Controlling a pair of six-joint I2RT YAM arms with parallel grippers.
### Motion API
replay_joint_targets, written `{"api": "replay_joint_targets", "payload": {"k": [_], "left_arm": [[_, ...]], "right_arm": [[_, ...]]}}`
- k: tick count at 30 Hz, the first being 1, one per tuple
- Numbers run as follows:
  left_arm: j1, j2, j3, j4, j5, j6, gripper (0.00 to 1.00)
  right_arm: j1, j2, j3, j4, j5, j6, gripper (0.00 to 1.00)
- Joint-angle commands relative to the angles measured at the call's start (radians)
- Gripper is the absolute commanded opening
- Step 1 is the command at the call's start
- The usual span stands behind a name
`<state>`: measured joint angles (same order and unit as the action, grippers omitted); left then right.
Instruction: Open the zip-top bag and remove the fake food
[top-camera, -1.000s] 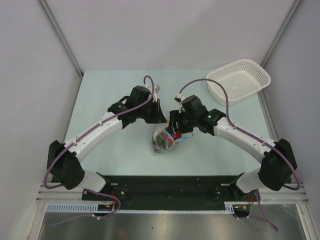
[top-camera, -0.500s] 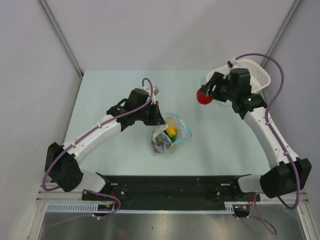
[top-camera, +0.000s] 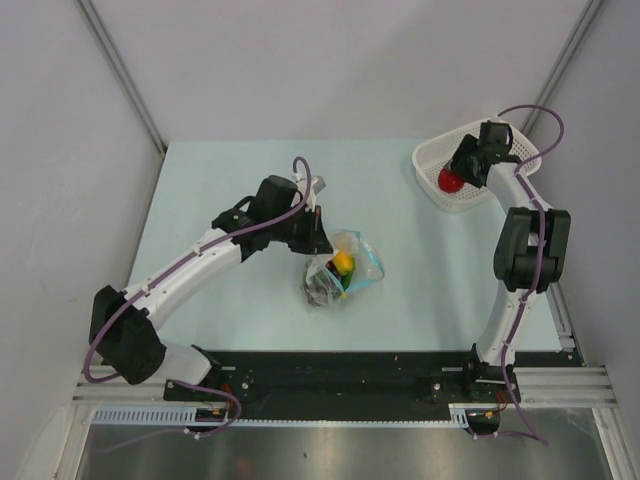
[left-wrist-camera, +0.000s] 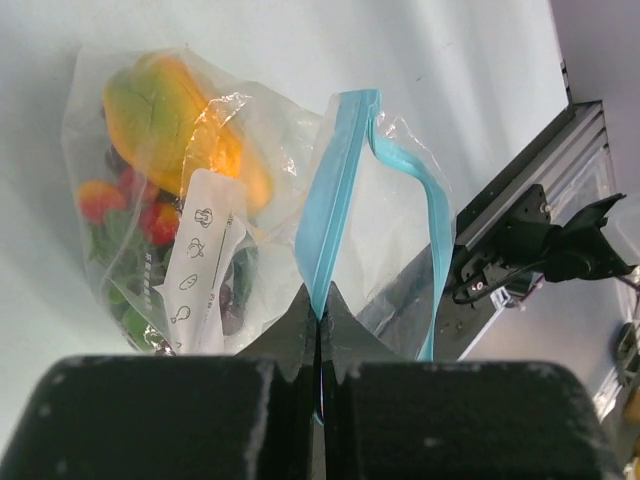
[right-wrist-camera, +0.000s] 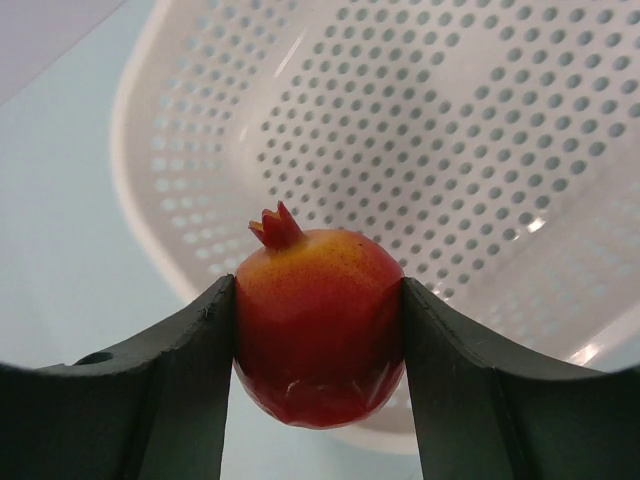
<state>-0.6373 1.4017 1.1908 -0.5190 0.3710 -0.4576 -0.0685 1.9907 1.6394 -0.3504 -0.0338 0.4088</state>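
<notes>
The clear zip-top bag lies mid-table with its mouth open. My left gripper is shut on one side of its light blue zip strip. Inside the bag I see a yellow-orange mango, small red pieces and a white label. My right gripper is shut on a round red toy fruit with a small crown. It holds this fruit inside the white basket, near its front left wall.
The white mesh basket stands at the table's back right corner, and the right arm stretches up along the table's right edge. The black mounting rail runs along the near edge. Grey walls close in the back and both sides.
My right gripper lifted the red fruit out of the bag and carried it right and back to the basket. The left gripper kept its hold on the zip strip.
</notes>
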Motion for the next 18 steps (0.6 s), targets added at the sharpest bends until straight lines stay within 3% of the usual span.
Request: {"api": "replay_joint_targets", "payload": {"k": [1,2,5,6,10,16,18], "left_arm": [[-0.004,0.008,0.067,-0.056,0.028,0.092,0.00],[-0.004,0.010,0.067,-0.061,0.029,0.092,0.00],[-0.004,0.011,0.061,-0.050,0.037,0.080,0.00],[-0.004,0.011,0.061,-0.047,0.037,0.077,0.00],[-0.004,0.020,0.064,-0.033,0.049,0.048,0.00],[-0.004,0.010,0.069,0.002,0.051,0.025,0.00],[-0.004,0.008,0.073,0.008,0.054,0.025,0.00]], "right_arm": [[-0.022,0.083,0.141,-0.015,0.011,-0.059,0.28],[-0.024,0.092,0.148,-0.027,0.012,-0.062,0.30],[-0.021,0.102,0.139,-0.047,0.009,-0.062,0.50],[-0.017,0.105,0.135,-0.058,0.012,-0.068,0.61],[-0.016,0.114,0.186,-0.140,0.020,-0.084,0.80],[0.032,-0.001,0.165,-0.294,0.075,-0.051,0.88],[0.051,-0.114,0.076,-0.315,0.045,-0.038,0.88]]}}
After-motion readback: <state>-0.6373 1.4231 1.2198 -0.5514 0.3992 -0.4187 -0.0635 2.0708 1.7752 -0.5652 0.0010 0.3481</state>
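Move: The pomegranate is already pinched in the right hand over the near-left part of the white basket; the basket's middle lies about 8 cm to the right, 5 cm ahead and some 4 cm lower. The open zip-top bag is roughly 35 cm to this hand's left and 28 cm back, at nearly its height. From the left hand, the basket's middle is about 46 cm to the right, 28 cm ahead and 9 cm below. The pomegranate, held at first, is taken about 3 cm down into the basket by the right hand, drifting a little right and forward; the fingers then spread wide to let go and the hand eases back some 3 cm, its tips tilting about 10 degrees further down. The left hand stays put, still pinching the bag's blue zip edge. ##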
